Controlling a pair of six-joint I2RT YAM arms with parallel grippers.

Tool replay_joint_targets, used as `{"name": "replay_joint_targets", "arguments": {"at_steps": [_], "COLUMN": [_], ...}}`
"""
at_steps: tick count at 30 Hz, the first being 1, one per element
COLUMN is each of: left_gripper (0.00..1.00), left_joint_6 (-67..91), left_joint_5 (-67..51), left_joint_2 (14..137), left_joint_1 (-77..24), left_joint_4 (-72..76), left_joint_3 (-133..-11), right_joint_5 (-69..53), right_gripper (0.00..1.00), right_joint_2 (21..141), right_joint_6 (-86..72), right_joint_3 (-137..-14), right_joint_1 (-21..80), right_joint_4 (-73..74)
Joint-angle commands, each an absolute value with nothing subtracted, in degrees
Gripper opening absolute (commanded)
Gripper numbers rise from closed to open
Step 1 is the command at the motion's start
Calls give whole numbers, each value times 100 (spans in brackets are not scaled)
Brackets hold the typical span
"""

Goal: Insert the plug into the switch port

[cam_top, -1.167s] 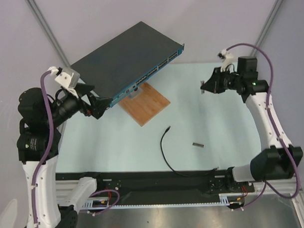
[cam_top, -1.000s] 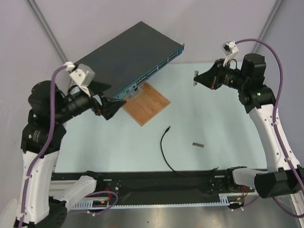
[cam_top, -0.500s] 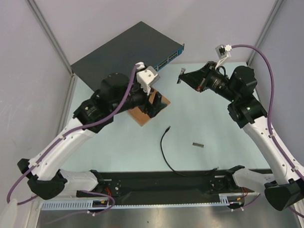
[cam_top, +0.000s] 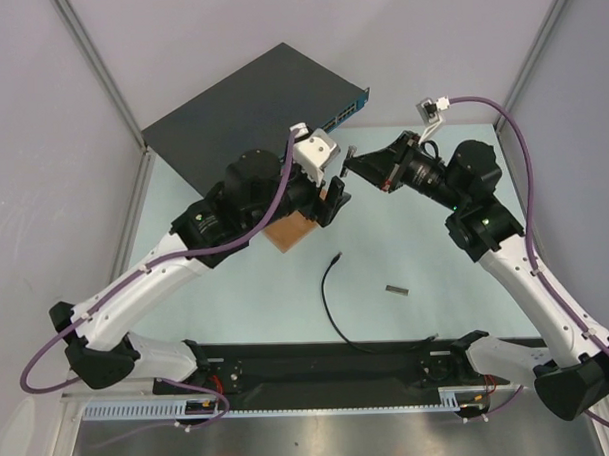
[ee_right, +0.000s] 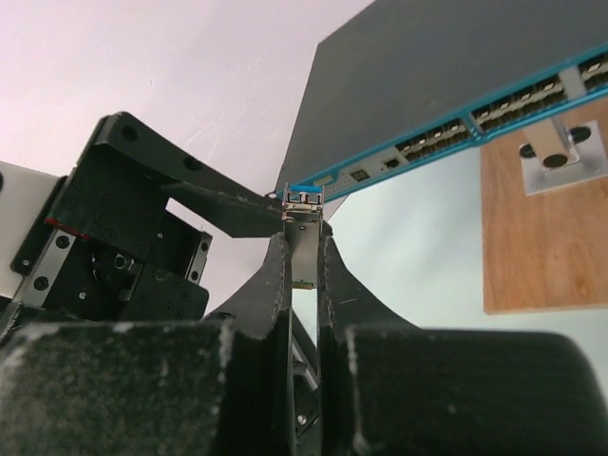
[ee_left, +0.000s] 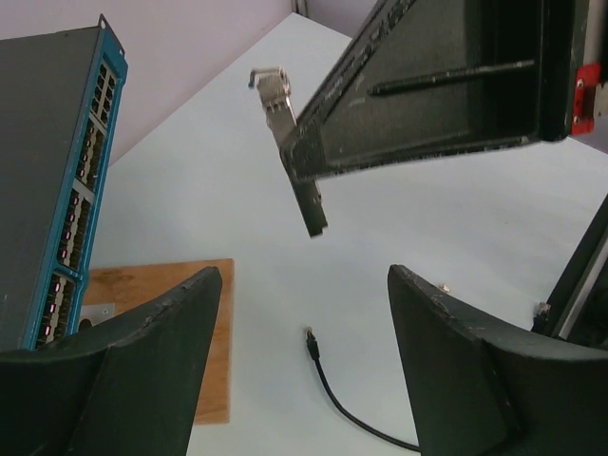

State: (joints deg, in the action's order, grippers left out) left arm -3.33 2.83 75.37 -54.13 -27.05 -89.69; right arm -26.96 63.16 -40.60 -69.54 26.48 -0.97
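A thin black cable lies on the table, touched by neither gripper; the left wrist view shows its end (ee_left: 309,340) below and between my fingers. The switch (cam_top: 250,100) stands at the back, and its teal strip of ports (ee_left: 81,199) is in the left wrist view. My left gripper (cam_top: 331,195) (ee_left: 304,275) hangs open and empty above the table. My right gripper (cam_top: 350,164) (ee_right: 304,237) is shut on the plug, a short grey metal piece (ee_right: 304,242) (ee_left: 290,142), right next to the left gripper.
A brown wooden board (cam_top: 290,231) (ee_right: 541,237) lies in front of the switch, half hidden under my left arm, with a metal bracket (ee_right: 560,152) on it. Another short grey metal piece (cam_top: 396,289) lies on the table to the right of the cable.
My left arm has swung from beside the switch's left end to the middle, over the board. My right gripper has moved left with the metal piece until both grippers nearly meet.
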Motion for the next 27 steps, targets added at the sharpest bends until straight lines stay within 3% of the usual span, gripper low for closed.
{"name": "replay_joint_targets", "arguments": {"at_steps": [1,4,10,18,20,21,22,23,26,27], "left_gripper": [76,72,52,36,26,22,9,3,0,0], "left_joint_6": [-378,-404,-395,-378,-361,-343,-343,-334,-299,-299], "left_joint_5": [632,720,993,1178,1187,1187,1187,1160,1003,941], "left_joint_2": [7637,7725,7787,7787,7761,7743,7717,7691,7541,7489], "left_joint_1": [-5537,-5555,-5572,-5572,-5564,-5572,-5564,-5563,-5555,-5555], "left_joint_4": [-2312,-2285,-2276,-2303,-2312,-2312,-2329,-2355,-2426,-2434], "left_joint_3": [-9193,-9211,-9229,-9185,-9158,-9141,-9123,-9080,-8931,-8886], "right_joint_5": [-2847,-2926,-2962,-3023,-3023,-3015,-3006,-2962,-2953,-2944], "right_gripper": [0,0,0,0,0,2,7,11,22,36], "right_joint_2": [6179,6187,6100,6056,6047,6029,6021,6003,5942,5933], "right_joint_6": [-4210,-4236,-4254,-4289,-4289,-4289,-4254,-4254,-4184,-4175], "right_joint_3": [-6847,-6829,-6706,-6688,-6688,-6688,-6688,-6688,-6680,-6671], "right_joint_1": [2742,2795,2848,2874,2874,2874,2874,2874,2787,2743], "right_joint_4": [-492,-510,-431,-369,-361,-352,-334,-299,-264,-264]}}
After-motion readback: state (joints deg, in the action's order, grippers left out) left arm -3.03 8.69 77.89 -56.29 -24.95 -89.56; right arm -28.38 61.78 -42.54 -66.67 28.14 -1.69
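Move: The plug, upright in the right fingertips, is roughly 4 cm ahead and 3 cm to the right of the open left fingers, level with them. From the right hand, those left fingers are about 4 cm back and 4 cm left. Measured from the left hand, the switch's port face is some 22 cm ahead, 9 cm left and 20 cm lower; the wooden board is 14 cm ahead, 10 cm left; the cable tip is nearly straight below, 2 cm ahead, 1 cm right, both about 38 cm down. The plug is passed over in mid-air: the right hand, still pinching it, brings it about 2 cm back, left and down to the left fingers, then stays. The left hand eases 1 to 2 cm forward and right, sinking slightly, and shuts from wide open to pinch the plug's near end; only then do the right fingers start to spread. ##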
